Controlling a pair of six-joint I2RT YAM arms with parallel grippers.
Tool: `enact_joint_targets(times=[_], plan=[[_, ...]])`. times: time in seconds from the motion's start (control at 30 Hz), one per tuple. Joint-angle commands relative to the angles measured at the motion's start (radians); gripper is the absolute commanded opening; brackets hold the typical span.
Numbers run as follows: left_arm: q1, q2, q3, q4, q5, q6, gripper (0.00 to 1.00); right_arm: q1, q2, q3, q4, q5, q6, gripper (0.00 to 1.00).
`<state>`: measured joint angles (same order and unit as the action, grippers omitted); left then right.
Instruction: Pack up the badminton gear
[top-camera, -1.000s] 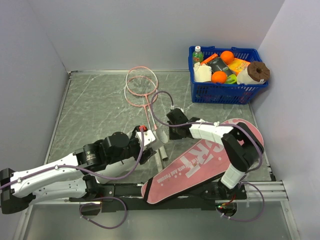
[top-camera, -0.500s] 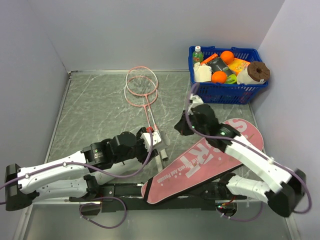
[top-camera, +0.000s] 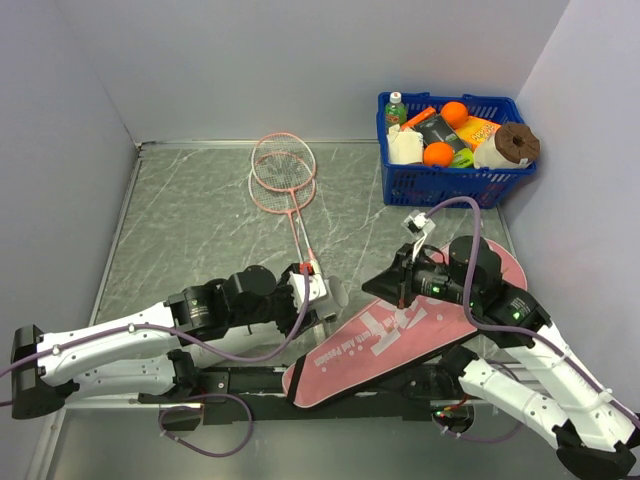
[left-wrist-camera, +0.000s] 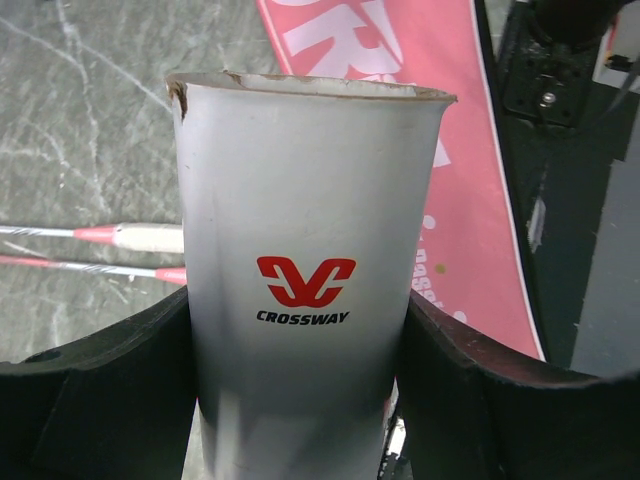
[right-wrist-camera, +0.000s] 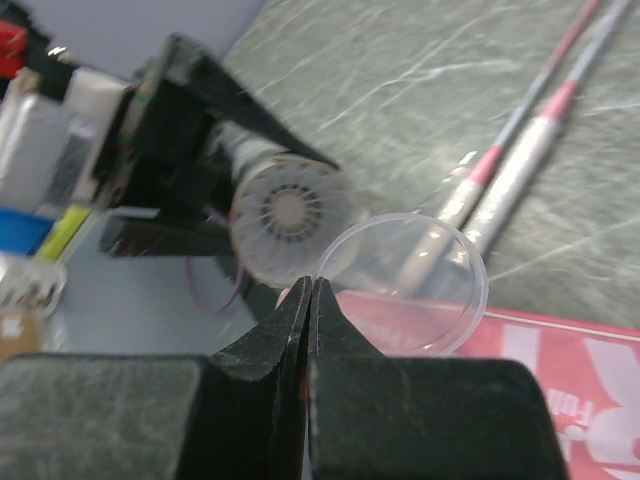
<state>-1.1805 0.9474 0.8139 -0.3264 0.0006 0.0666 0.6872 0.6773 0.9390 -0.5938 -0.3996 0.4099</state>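
Observation:
My left gripper (left-wrist-camera: 305, 400) is shut on the white tube (left-wrist-camera: 310, 250), a black finger (left-wrist-camera: 110, 390) pressed to each side. From above, the tube (top-camera: 331, 294) is tilted in the left gripper (top-camera: 318, 296), its mouth facing right. My right gripper (right-wrist-camera: 312, 288) is shut on the rim of a clear round lid (right-wrist-camera: 410, 285), held just right of the tube's mouth (right-wrist-camera: 290, 215); a ribbed white shuttlecock shows inside. The pink bag (top-camera: 430, 320) lies under the right gripper (top-camera: 388, 284). Two pink rackets (top-camera: 283, 175) lie behind, handles (right-wrist-camera: 520, 170) toward me.
A blue basket (top-camera: 455, 185) of groceries stands at the back right corner. Grey walls close the table at the left, back and right. The black rail (top-camera: 250, 382) with the arm bases runs along the near edge.
The right arm has risen and now points its gripper, lid in it, left at the tube's mouth. The left gripper has carried the tube slightly right.

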Motion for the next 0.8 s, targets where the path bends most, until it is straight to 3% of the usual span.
enact_joint_targets(times=[0.0,0.4,0.77], plan=[[-0.014,0.005,0.036,0.061,0.070,0.004,0.01,0.000,-0.005,0.024,0.031,-0.209,-0.016,0.00],[-0.025,-0.032,0.027,0.079,0.113,0.006,0.01,0.012,0.048,-0.002,0.147,-0.303,0.017,0.00],[-0.025,-0.045,0.022,0.082,0.116,0.009,0.01,0.084,0.090,-0.040,0.226,-0.272,0.050,0.00]])
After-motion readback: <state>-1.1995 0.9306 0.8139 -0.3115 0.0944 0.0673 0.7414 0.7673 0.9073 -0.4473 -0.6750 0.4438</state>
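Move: The clear lid pinched in the right fingers is bound for the open mouth of the white tube, which lies about 7 cm to the left of the right hand, level with it fore and aft, and some 4 cm lower. The racket handles lie on the table roughly 8 cm left, 6 cm ahead and 26 cm down; the pink racket bag is about 10 cm right at that depth, straight abeam. From the left hand, still gripping the tube, the lid is about 9 cm right, 4 cm ahead and 6 cm up. The clear lid, still pinched by its rim, is carried by the right hand towards the tube mouth: first mostly back, then left, about 5 cm overall, while the hand swings nearly 20 degrees counter-clockwise and starts to sink slightly at the end. The left hand keeps its grip on the tube, easing back about 2 cm, slightly up, and turning a little clockwise. ##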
